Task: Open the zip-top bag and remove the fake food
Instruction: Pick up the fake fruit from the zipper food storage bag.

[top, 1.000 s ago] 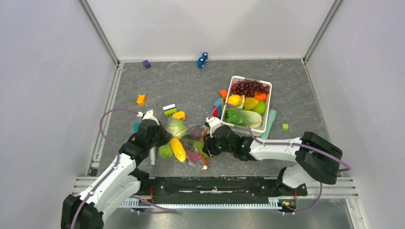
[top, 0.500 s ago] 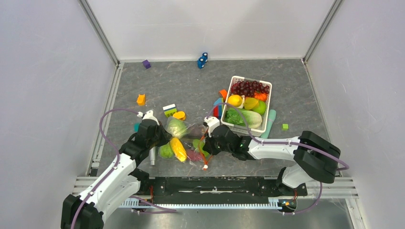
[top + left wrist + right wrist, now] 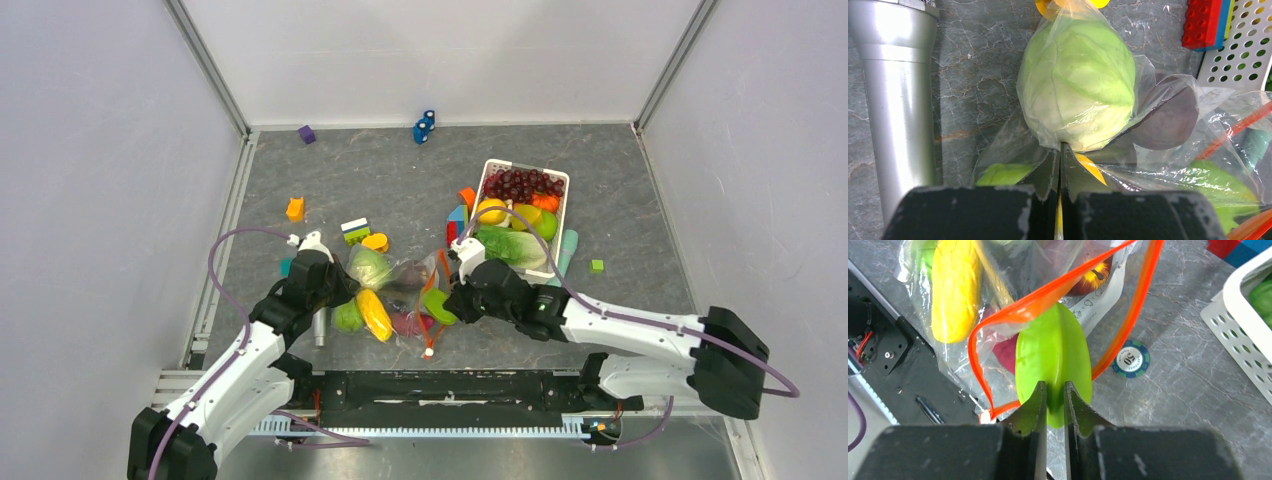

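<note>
The clear zip-top bag lies between my arms with its red-orange zipper strip gaping in a loop; the white slider sits at its near end. Inside are fake food pieces: a pale green cabbage, a yellow corn cob, a dark eggplant and a round green fruit. My left gripper is shut on a fold of the bag's plastic just below the cabbage. My right gripper is shut on a flat bright green food piece that sticks out through the bag's mouth.
A white slatted basket with grapes, lettuce and fruit stands right of the bag. A silver cylinder lies left of the bag. A poker chip rests near the bag mouth. Loose blocks are scattered farther back.
My right gripper has closed on the green piece and drawn it rightward out of the bag mouth; the right arm has swung right. The left arm holds still.
</note>
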You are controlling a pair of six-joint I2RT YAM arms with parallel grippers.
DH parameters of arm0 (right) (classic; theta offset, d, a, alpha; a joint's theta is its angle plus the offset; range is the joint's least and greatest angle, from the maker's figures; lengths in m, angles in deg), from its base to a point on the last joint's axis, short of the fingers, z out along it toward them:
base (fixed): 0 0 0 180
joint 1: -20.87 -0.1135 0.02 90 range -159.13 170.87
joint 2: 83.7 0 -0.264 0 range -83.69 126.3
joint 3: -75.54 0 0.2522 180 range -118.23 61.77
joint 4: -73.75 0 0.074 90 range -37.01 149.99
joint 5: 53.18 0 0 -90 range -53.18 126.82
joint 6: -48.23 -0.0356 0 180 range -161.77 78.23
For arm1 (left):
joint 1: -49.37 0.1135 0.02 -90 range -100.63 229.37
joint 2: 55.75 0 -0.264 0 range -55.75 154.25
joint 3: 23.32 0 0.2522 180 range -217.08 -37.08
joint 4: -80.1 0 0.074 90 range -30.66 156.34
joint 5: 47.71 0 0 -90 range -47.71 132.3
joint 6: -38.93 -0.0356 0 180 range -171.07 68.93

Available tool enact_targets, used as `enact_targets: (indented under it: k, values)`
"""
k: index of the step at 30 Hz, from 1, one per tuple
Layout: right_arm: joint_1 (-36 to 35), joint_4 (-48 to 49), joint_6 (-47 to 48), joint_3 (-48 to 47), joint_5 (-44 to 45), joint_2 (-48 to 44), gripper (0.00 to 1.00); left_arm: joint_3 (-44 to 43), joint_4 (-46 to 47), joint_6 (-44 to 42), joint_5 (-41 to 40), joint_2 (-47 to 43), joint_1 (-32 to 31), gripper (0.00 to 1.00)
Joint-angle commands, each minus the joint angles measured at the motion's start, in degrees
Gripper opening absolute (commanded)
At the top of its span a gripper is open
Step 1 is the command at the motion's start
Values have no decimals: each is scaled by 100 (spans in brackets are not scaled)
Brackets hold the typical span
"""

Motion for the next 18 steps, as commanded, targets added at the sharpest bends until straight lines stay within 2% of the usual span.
enact_targets:
  k: [1, 10, 18]
  values:
    - [22, -520, 64, 71, 134, -593, 0, -24, -87, -25, -101, -39, 28, 2]
    - [437, -1396, 115, -34, 47, -1520, 0, -24, -65, -11, -102, 2, 21, 2]
    - [1735, -2120, 594, -512, -150, -2130, 0, -24, -51, -16, -90, 25, 26, 2]
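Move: The right hand holds the green fake fruit in the bag's mouth; the orange zip edges are centred some 3 cm to its left and 6 cm below. The white basket, where the fruit is headed, lies about 17 cm ahead, 15 cm to the right and 5 cm lower. The red-and-blue blocks stand some 16 cm ahead and 2 cm right of this hand. From the left hand, which pinches the bag film by the cabbage, the basket is about 15 cm ahead and 34 cm right. Keeping its grip on the green fruit, the right hand draws it out of the orange-edged mouth mostly to the right, about 8 cm, while rising some 4 cm; it eases back slightly at first, then swings forward towards the basket and turns about 10 degrees clockwise. The left hand stays in place with its fingers shut on the film, still holding the bag down beside the cabbage. ##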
